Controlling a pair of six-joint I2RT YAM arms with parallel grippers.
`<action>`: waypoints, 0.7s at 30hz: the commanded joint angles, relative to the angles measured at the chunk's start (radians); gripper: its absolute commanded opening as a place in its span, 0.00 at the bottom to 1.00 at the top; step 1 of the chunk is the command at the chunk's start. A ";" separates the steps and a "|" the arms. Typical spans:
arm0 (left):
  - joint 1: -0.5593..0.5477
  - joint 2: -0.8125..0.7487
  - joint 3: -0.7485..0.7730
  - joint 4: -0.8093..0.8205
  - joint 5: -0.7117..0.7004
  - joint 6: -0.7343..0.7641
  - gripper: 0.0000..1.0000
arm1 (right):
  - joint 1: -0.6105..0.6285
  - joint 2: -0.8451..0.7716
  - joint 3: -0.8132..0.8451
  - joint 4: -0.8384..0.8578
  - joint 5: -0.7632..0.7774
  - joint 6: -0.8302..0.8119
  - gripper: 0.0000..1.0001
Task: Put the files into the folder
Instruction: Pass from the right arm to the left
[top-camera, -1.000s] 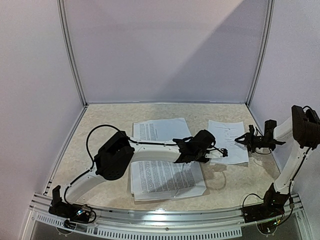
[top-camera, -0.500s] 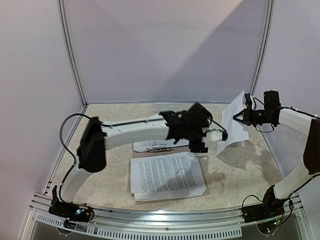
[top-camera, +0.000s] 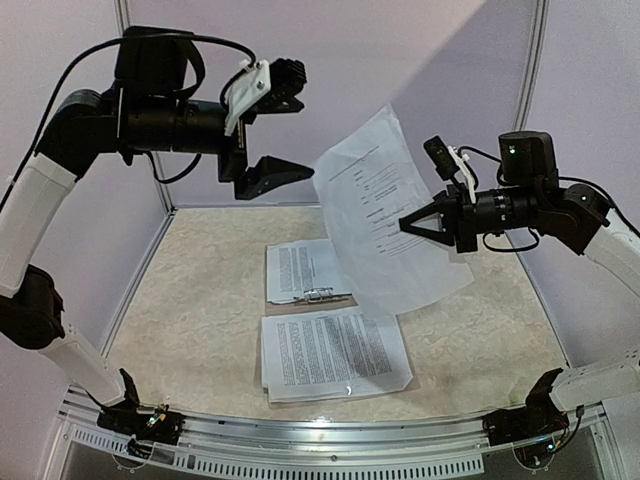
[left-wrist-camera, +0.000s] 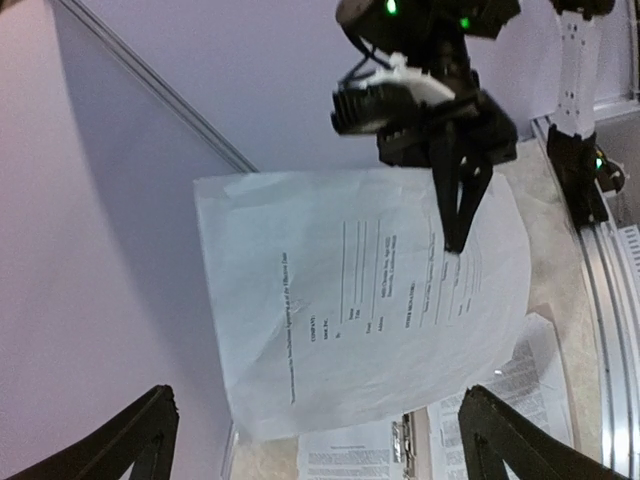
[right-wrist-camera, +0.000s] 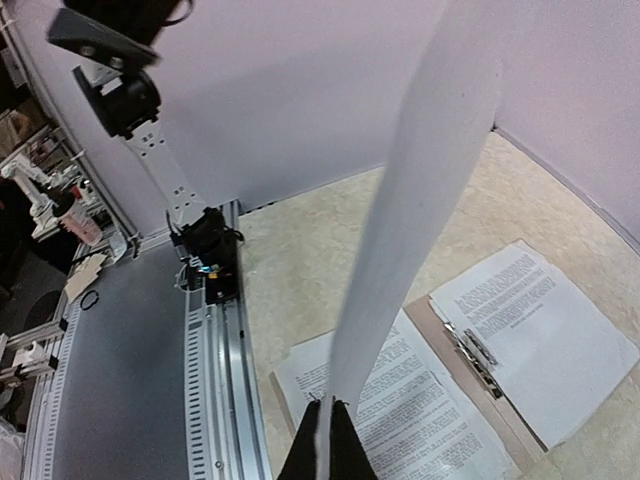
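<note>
My right gripper (top-camera: 412, 226) is shut on the edge of one printed white sheet (top-camera: 378, 205) and holds it in the air, tilted, above the table. In the right wrist view that sheet (right-wrist-camera: 420, 200) shows edge-on, rising from the pinched fingertips of the right gripper (right-wrist-camera: 328, 418). The left gripper (top-camera: 290, 128) hangs high at the left, open and empty, facing the sheet (left-wrist-camera: 350, 300). The open folder (right-wrist-camera: 423, 312) lies flat on the table with a metal clip (top-camera: 320, 293). A stack of files (top-camera: 335, 355) lies on its near half and more sheets (top-camera: 305, 268) on the far half.
A metal rail (top-camera: 330, 440) runs along the near table edge with both arm bases on it. Pale enclosure walls close in the left, back and right sides. The left arm's base (right-wrist-camera: 205, 265) shows in the right wrist view.
The right gripper shut on the sheet at the right of the table and lifted it into the air. The left gripper opened and rose high to the left.
</note>
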 joint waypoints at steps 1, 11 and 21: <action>-0.002 0.019 -0.074 -0.145 0.008 -0.042 0.99 | 0.103 0.047 0.070 -0.111 0.051 -0.080 0.00; 0.042 -0.042 -0.199 -0.128 0.011 -0.111 1.00 | 0.153 0.111 0.109 -0.144 0.061 -0.150 0.00; 0.168 -0.039 -0.219 -0.083 0.080 -0.134 0.99 | 0.153 0.110 0.110 -0.156 0.036 -0.208 0.00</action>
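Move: The left gripper, empty and wide open, has the middle of the hanging file about 9 cm to its right, 2 cm ahead and 12 cm below. From the right fingers, pinching that sheet, the left gripper is some 10 cm left, 12 cm above and level fore and aft. Far below on the table, the folder clip is about 10 cm ahead of the left gripper and 1 cm right; the folder's near stack is 2 cm back and 4 cm right. The right hand keeps its pinch on the file and carries its free edge to the left gripper, going about 4 cm left with a little back and down, turning slightly counter-clockwise, then holding still. The open left hand sinks some 10 cm towards the sheet, tipping its fingers down, then eases forward and left around the sheet's free corner; its fingers stay open, with no grip yet. ##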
